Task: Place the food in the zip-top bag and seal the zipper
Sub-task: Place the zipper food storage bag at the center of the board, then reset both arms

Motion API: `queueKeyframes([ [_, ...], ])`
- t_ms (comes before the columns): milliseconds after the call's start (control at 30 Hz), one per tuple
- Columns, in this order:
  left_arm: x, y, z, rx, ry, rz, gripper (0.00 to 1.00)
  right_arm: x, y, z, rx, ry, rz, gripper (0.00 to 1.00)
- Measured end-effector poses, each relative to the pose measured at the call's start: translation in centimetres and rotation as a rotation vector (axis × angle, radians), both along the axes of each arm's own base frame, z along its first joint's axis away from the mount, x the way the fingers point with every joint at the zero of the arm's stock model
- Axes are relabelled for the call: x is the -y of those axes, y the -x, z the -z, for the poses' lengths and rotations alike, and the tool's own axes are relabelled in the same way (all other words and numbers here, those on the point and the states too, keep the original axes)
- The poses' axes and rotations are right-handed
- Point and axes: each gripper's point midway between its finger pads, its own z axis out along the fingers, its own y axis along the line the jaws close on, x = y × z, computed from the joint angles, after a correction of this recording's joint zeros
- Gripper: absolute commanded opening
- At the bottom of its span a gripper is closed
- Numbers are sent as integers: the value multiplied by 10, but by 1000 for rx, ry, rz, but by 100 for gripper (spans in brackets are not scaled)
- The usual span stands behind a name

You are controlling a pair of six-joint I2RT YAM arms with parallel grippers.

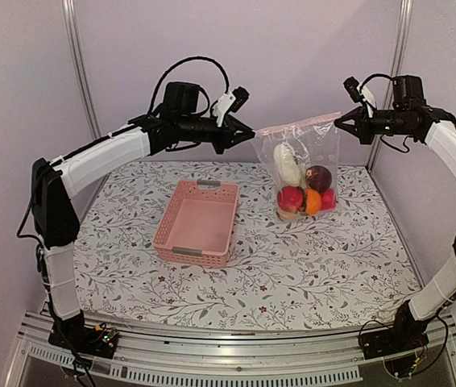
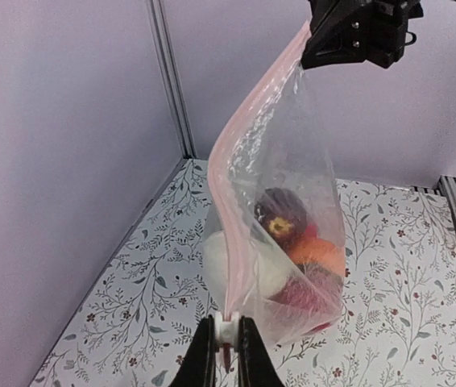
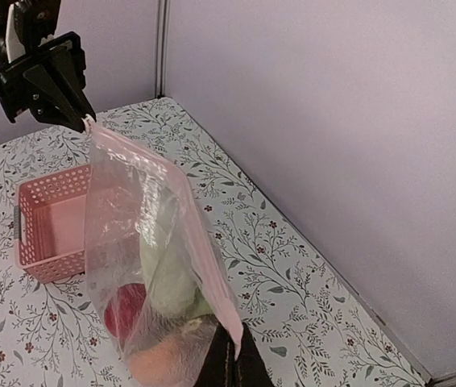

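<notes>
The clear zip-top bag [image 1: 302, 165] hangs above the table, stretched between both grippers. Its pink zipper [image 1: 296, 125] runs along the top edge. The food [image 1: 307, 193] lies in the bag's bottom: a white radish-like piece, a dark maroon piece, red ones and an orange one. My left gripper [image 2: 226, 345] is shut on the white slider [image 2: 228, 329] at the left end of the zipper [image 2: 240, 169]. My right gripper [image 3: 236, 359] is shut on the strip's other end [image 3: 200, 242]. In the top view the left gripper [image 1: 250, 134] and right gripper [image 1: 339, 121] face each other.
A pink lattice basket [image 1: 198, 222] stands on the floral tablecloth, left of the bag and below the left arm, with nothing in it. Lilac walls with metal posts close the table's back and sides.
</notes>
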Motion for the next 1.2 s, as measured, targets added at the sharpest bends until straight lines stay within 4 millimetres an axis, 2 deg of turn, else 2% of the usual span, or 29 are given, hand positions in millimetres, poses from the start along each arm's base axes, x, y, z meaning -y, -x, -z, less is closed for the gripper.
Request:
queueKeyframes([
  [67, -6, -8, -2, 36, -11, -10, 0, 14, -8, 3, 22, 9, 18, 1],
  [133, -9, -9, 1, 65, -21, -4, 0, 20, -7, 14, 41, 21, 6, 4],
  [200, -9, 2, 23, 47, -58, 21, 3, 18, 6, 40, 20, 36, -26, 16],
  [267, -8, 16, 49, 6, -99, 48, 15, 17, 29, 77, -40, 53, -59, 33],
  [300, -7, 25, 66, -24, -128, 65, 23, 16, 44, 97, -72, 66, -83, 40],
  [367, -4, 47, 102, -95, -194, 106, 37, 14, 72, 124, -145, 77, -119, 51],
  [467, -1, 86, 139, -193, -274, 154, 58, 11, 104, 135, -206, 76, -172, 59],
  [533, -8, 111, 146, -220, -307, 167, 66, 10, 122, 126, -194, 72, -198, 61],
  [633, -26, 143, 127, -203, -290, 156, 76, 8, 143, 100, -124, 52, -217, 63],
  [700, -42, 148, 102, -148, -245, 114, 79, 7, 154, 84, -82, 34, -221, 64],
  [767, -57, 144, 76, -88, -196, 47, 81, 6, 159, 75, -73, 10, -217, 64],
  [833, -71, 130, 55, -40, -157, -57, 85, 6, 155, 72, -86, -11, -193, 66],
  [900, -87, 109, 45, -24, -141, -179, 92, 9, 140, 73, -114, -30, -130, 68],
  [1000, -120, 73, 42, -12, -146, -386, 99, 21, 108, 72, -123, -45, 24, 87],
  [1033, -136, 59, 41, -11, -148, -474, 100, 26, 99, 70, -114, -52, 74, 89],
  [1067, -150, 49, 40, -5, -148, -543, 100, 32, 88, 66, -92, -59, 138, 97],
  [1133, -183, 31, 34, 10, -141, -694, 100, 44, 72, 54, -53, -86, 243, 99],
  [1200, -208, 23, 24, 26, -124, -805, 100, 55, 59, 40, -15, -118, 340, 99],
])
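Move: Between the two hands, which hold the bag's zipper ends, lies the open patch of board the bag is taken to: about 11 cm right of the left hand, 10 cm left of the right, 7 cm back and some 32 to 35 cm below. The food hangs about 17 cm below the left hand and 13 cm to its right. The pink basket stands 18 cm left of the left hand, 4 cm back, 30 cm down. Swinging the hanging bag down and back, both hands sink about 14 cm towards the board while drawing some 15 cm towards the bases, and open to let go of the zipper ends. Freed, they rise; the left swings left and forward, turning about 45 degrees counter-clockwise, while the right goes forward and slightly right, turning clockwise, both fully open. ##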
